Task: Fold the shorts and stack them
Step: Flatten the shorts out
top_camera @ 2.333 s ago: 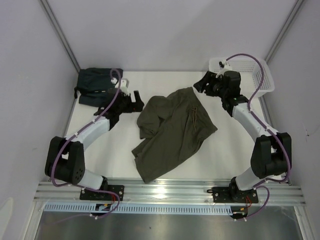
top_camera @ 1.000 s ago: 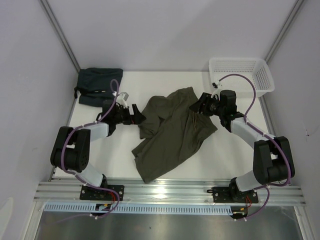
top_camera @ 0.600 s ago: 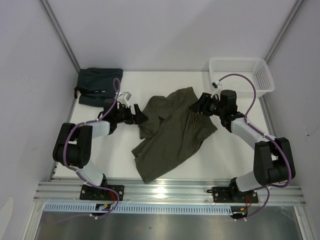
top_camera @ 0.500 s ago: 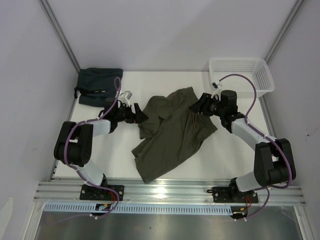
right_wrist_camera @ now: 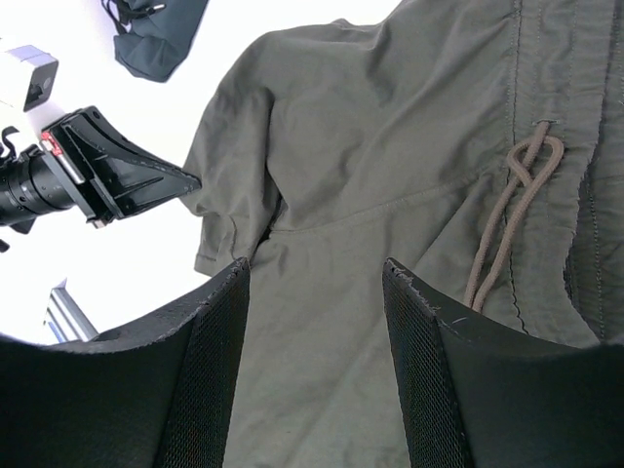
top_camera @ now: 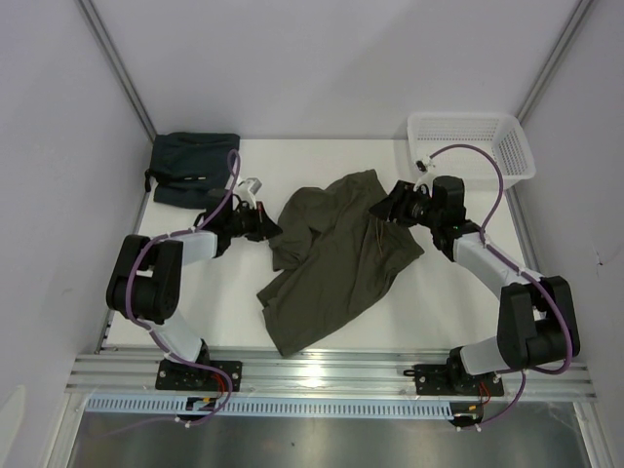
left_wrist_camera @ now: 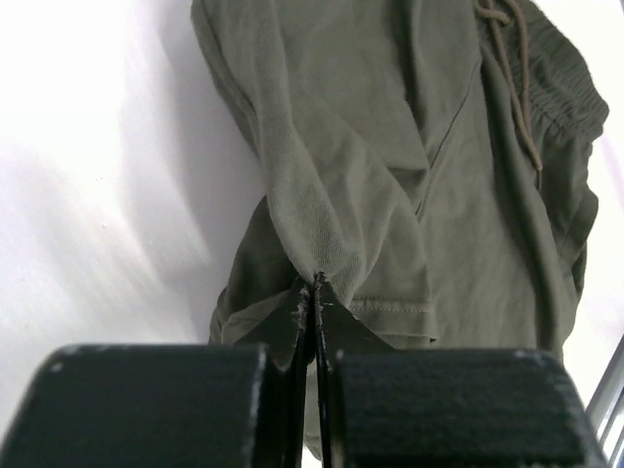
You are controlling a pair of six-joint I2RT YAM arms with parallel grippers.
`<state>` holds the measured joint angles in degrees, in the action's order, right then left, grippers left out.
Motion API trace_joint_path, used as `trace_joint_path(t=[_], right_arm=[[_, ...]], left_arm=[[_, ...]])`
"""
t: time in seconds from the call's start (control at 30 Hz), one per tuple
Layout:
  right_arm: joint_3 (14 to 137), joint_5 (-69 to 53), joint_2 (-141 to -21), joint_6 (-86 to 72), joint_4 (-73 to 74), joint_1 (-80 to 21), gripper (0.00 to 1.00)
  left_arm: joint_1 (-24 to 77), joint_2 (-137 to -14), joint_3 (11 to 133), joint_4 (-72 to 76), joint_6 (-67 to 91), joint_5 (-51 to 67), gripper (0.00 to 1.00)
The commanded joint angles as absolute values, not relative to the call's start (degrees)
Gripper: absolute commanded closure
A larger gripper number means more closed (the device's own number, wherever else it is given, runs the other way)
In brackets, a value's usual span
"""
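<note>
The olive-green shorts (top_camera: 341, 258) lie crumpled in the middle of the white table, with the brownish drawstring (right_wrist_camera: 517, 214) on their right part. My left gripper (top_camera: 265, 226) is at their left edge. In the left wrist view the left gripper (left_wrist_camera: 314, 283) is shut, with a fold of the shorts (left_wrist_camera: 390, 146) pinched between the tips. My right gripper (top_camera: 385, 208) is over the shorts' far right corner. In the right wrist view the right gripper (right_wrist_camera: 314, 268) stands open above the cloth (right_wrist_camera: 390, 146), nothing between its fingers.
A folded dark teal garment (top_camera: 193, 166) lies at the back left corner. A white plastic basket (top_camera: 473, 141) stands at the back right. Walls close in the table on three sides, and an aluminium rail (top_camera: 331, 375) runs along the near edge.
My left gripper has slid a little right onto the shorts' left edge and gone from open to shut on a fold. The right arm has moved lower, over the shorts' far right corner.
</note>
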<state>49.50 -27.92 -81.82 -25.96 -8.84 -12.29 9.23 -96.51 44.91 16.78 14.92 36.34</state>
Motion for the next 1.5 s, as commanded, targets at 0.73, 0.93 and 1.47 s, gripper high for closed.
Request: trace_joint_path(t=[0.73,0.93,1.47], right_arm=[[45.53,-4.14,-85.6,-27.59,9.58,-17.4,1.0],[45.26,-0.44,-87.63,-28.39,9.84,-17.49,1.0],[41.57,0.0,-87.98,-28.39,6.94,-18.28,1.0]], left_arm=[[12.13,-106.42,93.56,-46.72,6.33,-3.22,1.0],[12.13,-117.58,107.57,-54.75,2.82,-15.64,1.0],[10.55,-129.81,126.64,-47.99,0.97,-19.95,1.0]])
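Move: The left hand already pinches the left leg of the shorts; the open table it is taken to lies about 15 cm ahead, 13 left and 5 below. The dark folded shorts sit beyond that, roughly 21 ahead and 24 left of this hand. For the right hand, the waist edge lies some 6 cm back, 6 right and 15 below; the drawstring is about 3 ahead of it, straight on, and the near leg some 22 back and 22 left. Keeping its pinch on the leg cloth, the left hand draws it about 15 cm forward and 13 left towards the dark folded shorts, rising, dipping, then lifting slightly again, while rolling strongly, left side up. The right hand drops about 15 cm, easing back and right, shuts on the way down and presses its closed tips onto the waist edge, fingers turning steeper. ##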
